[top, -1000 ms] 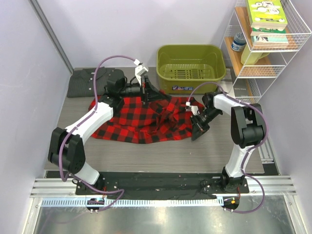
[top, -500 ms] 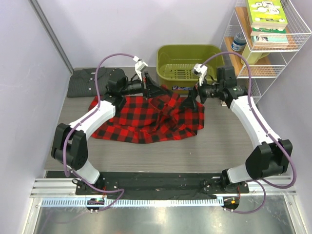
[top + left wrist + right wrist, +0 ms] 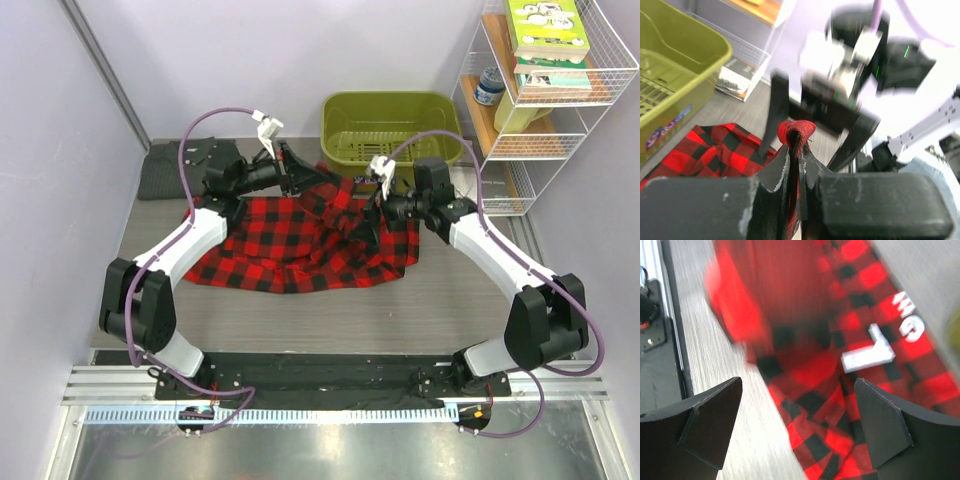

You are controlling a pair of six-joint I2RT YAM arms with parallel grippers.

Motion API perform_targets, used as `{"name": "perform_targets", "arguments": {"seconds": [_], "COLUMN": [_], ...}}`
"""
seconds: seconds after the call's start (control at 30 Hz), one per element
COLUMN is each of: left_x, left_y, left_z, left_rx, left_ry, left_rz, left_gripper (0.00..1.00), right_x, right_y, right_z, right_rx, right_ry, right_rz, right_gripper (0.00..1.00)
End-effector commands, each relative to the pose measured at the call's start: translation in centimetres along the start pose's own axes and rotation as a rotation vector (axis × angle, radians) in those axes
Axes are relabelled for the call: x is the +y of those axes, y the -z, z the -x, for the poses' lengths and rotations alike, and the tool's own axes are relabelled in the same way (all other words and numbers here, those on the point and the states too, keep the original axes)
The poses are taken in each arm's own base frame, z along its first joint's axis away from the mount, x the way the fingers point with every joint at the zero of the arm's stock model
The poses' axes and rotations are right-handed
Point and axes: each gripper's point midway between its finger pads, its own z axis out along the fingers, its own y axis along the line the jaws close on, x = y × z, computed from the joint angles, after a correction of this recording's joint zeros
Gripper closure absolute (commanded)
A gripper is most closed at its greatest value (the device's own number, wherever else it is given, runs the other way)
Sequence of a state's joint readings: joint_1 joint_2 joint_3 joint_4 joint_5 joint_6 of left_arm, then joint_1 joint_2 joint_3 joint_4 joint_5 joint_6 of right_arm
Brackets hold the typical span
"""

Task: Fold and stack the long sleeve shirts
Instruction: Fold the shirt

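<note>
The red-and-black plaid shirt (image 3: 270,240) lies crumpled across the middle of the table. My left gripper (image 3: 310,180) is shut on a pinched fold of it (image 3: 796,131), which it holds raised near the basket. My right gripper (image 3: 362,222) hovers open over the shirt's right part, and its fingers (image 3: 710,420) straddle plaid cloth with a white neck label (image 3: 867,355). Nothing is between its jaws. The dark grey shirt (image 3: 170,170) lies folded at the back left corner. In the left wrist view the right gripper (image 3: 850,100) appears blurred close ahead.
A green plastic basket (image 3: 392,135) stands at the back centre, just behind both grippers. A white wire shelf (image 3: 530,100) with books and a jar lines the right side. The grey table (image 3: 450,300) shows bare wood in front of the plaid shirt.
The right gripper opened, left the shirt's front right edge, and swung back and left over the shirt's middle. The left gripper drew its pinched fold slightly back and left.
</note>
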State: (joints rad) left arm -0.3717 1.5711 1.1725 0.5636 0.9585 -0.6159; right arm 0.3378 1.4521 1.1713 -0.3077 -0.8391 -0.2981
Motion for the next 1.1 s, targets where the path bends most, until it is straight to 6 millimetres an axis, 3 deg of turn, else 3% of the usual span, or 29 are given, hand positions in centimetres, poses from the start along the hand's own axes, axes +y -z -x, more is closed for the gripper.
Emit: {"name": "perform_targets", "arguments": {"seconds": [0.0, 0.17, 0.27, 0.47, 0.57, 0.6, 0.67, 0.7, 0.83, 0.87, 0.93, 0.97, 1.0, 1.07], "left_x": [-1.1, -0.6, -0.4, -0.4, -0.4, -0.6, -2.1, -2.5, -5.7, -5.7, -7.1, -6.0, -8.0, -8.0], "left_y": [0.8, 0.9, 1.0, 1.1, 1.5, 1.5, 1.7, 1.8, 3.8, 4.3, 6.8, 7.1, 9.8, 12.4], "left_z": [3.2, 2.9, 2.9, 3.2, 3.8, 3.8, 3.6, 3.4, 0.1, -1.3, -5.5, -5.4, -9.5, -12.1], "left_rx": [-0.103, -0.099, -0.104, -0.121, -0.13, -0.128, -0.091, -0.08, 0.091, 0.127, 0.275, 0.287, 0.431, 0.584], "left_ry": [-0.011, -0.005, 0.004, 0.022, 0.028, 0.027, 0.006, 0.0, -0.054, -0.165, -0.101, -0.452, -0.271, -0.417], "left_rz": [-0.005, 0.013, 0.026, 0.027, 0.025, 0.014, -0.052, -0.068, -0.211, -0.241, -0.25, -0.253, -0.25, -0.281], "left_gripper": [0.92, 0.92, 0.92, 0.91, 0.91, 0.9, 0.89, 0.88, 0.76, 0.74, 0.64, 0.61, 0.56, 0.51], "right_x": [-0.3, 0.3, 0.7, -0.7, -2.1, -2.4, -2.9, -2.9, -2.8, -2.9, -2.3, -2.1, -1.7, -1.3], "right_y": [-0.1, -1.0, -1.8, -3.6, -3.4, -3.2, -2.5, -2.3, -0.7, -0.2, 0.9, 1.3, 2.2, 3.1], "right_z": [1.2, 2.7, 2.2, 1.2, 1.1, 1.1, 1.9, 2.3, 3.8, 4.0, 4.4, 4.6, 5.2, 5.2], "right_rx": [-0.153, -0.207, -0.209, -0.177, -0.17, -0.173, -0.204, -0.217, -0.252, -0.258, -0.262, -0.262, -0.275, -0.267], "right_ry": [0.085, 0.084, 0.127, 0.151, 0.163, 0.164, 0.171, 0.169, 0.136, 0.125, 0.115, 0.114, 0.125, 0.123], "right_rz": [-0.071, -0.076, -0.119, -0.197, -0.272, -0.293, -0.335, -0.342, -0.358, -0.361, -0.363, -0.358, -0.366, -0.373], "right_gripper": [0.0, 0.07, 0.08, 0.11, 0.35, 0.52, 0.72, 0.96, 0.99, 0.99, 0.99, 0.99, 0.99, 0.99]}}
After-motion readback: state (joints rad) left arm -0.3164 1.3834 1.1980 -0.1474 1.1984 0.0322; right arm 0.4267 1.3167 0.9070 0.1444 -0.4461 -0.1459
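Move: The left gripper already holds the sleeve's end up; the open right gripper goes for the hanging part, about 3 cm to its left, 2 cm ahead and 1 cm below. From the left gripper that part lies some 6 cm back, 6 cm to the right and 9 cm down. The shirt body's middle is about 12 cm left of the right hand, 4 cm back and 20 cm below; the green bin's middle is 18 cm ahead, 5 cm right, 13 cm below. Keep the left gripper nearly still with the sleeve pinched, while the open right one dips about 4 cm, slides left onto the hanging cloth, swings a little clockwise and shuts on it, easing forward. Then open the left fingers, let go and draw back about 8 cm, sinking slightly, as the right lifts a few centimetres with its pinch. ##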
